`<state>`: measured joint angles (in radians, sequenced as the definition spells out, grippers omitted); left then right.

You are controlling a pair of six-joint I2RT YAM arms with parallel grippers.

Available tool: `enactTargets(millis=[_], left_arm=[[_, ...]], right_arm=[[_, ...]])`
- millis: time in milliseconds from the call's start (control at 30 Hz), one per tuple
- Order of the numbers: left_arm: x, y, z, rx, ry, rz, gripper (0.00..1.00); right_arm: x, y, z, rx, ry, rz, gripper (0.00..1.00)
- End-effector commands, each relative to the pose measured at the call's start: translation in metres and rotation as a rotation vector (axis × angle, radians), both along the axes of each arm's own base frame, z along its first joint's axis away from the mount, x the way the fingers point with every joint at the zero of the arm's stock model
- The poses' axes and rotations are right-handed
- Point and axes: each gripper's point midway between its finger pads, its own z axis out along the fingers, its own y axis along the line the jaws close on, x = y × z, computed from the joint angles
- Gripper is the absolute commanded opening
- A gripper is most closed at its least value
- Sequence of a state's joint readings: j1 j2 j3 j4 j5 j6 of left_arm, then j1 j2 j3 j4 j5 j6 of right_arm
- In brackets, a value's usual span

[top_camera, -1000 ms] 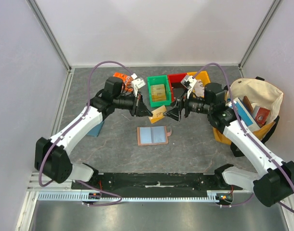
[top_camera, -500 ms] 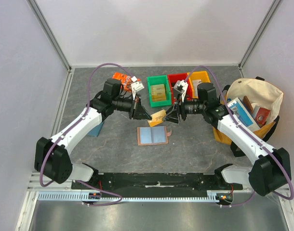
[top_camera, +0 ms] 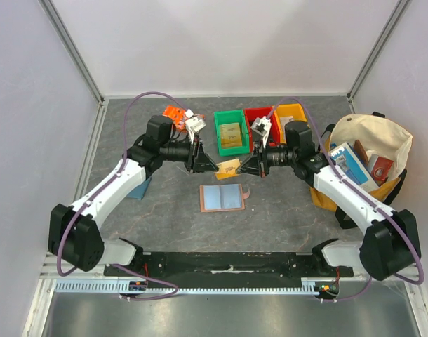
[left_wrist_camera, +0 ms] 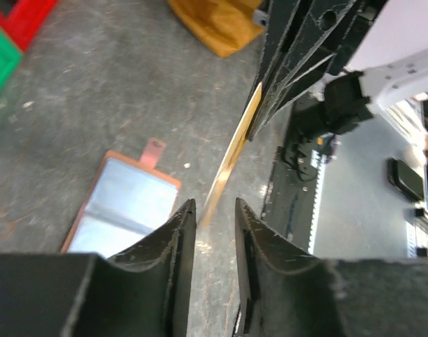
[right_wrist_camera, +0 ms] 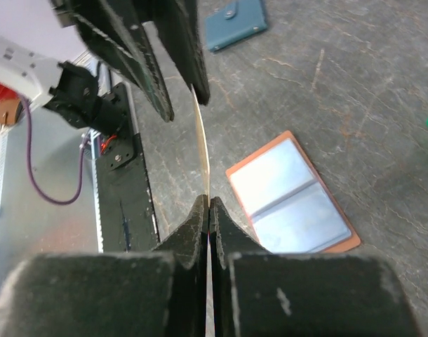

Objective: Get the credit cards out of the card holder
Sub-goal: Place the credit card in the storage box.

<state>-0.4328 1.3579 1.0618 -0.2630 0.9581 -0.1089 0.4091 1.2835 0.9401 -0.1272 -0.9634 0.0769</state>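
Observation:
The card holder (top_camera: 222, 198) lies unfolded flat on the table, tan-edged with light blue lining up and its snap tab to the right; the wrist views show it too (left_wrist_camera: 123, 210) (right_wrist_camera: 291, 196). Above and behind it a yellow credit card (top_camera: 228, 167) hangs in the air between both grippers. My right gripper (top_camera: 243, 168) is shut on the card's right end (right_wrist_camera: 201, 140). My left gripper (top_camera: 212, 166) faces it with its jaws a little apart, and the card's (left_wrist_camera: 231, 151) free end sits just beyond its fingertips (left_wrist_camera: 189, 210), not pinched.
Green (top_camera: 230, 132), red (top_camera: 257, 119) and yellow (top_camera: 291, 112) bins stand in a row behind the grippers. A canvas bag (top_camera: 368, 158) of items is at the right. A flat teal pouch (top_camera: 139, 188) lies under the left arm, and orange parts (top_camera: 175, 112) lie at back left.
The right gripper has closed on the card. The left gripper, shut on it before, has parted its jaws. The right gripper sank slightly; the left barely moved.

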Motion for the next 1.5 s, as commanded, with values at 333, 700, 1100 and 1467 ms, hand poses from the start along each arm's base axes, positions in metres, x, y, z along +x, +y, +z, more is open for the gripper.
enactTargets(millis=[333,700,1100,1467], left_arm=[[0.081,0.098,0.013,0.235,-0.214,0.731,0.86],[0.083,0.123,0.031,0.202,-0.223,0.863,0.9],[0.088,0.141,0.04,0.118,-0.175,0.886,0.9],[0.085,0.137,0.044,0.078,-0.158,0.869,0.87]], right_arm=[[0.121,-0.019,-0.021,-0.23,0.08,-0.44,0.0],[0.21,-0.031,-0.07,-0.451,0.178,-0.684,0.0],[0.233,0.015,-0.112,-0.407,0.29,-0.574,0.0],[0.24,-0.008,-0.113,-0.5,0.259,-0.673,0.34]])
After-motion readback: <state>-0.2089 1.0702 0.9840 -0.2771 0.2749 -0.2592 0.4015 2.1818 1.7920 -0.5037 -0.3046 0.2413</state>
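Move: The right hand already grips the gold card. The green storage box, with cards lying in it, is some 26 cm ahead of this hand, about 1 cm to its left and roughly 17 cm lower. The red box adjoins it, 27 cm ahead and 9 cm to the hand's right; the open card holder lies about 5 cm ahead, 4 cm left, 20 cm below. From the left hand, the green box is roughly 26 cm ahead, 5 cm right, 18 cm below. Still pinching the card, the right hand carries it forward some 23 cm to the near part of the green box, mostly level at first, then sinking about 15 cm in all; the fingers swing clockwise, tip down and finally start to part around the card. The left fingers, already parting, spread wide as that hand backs off leftward and forward, turning counter-clockwise. ##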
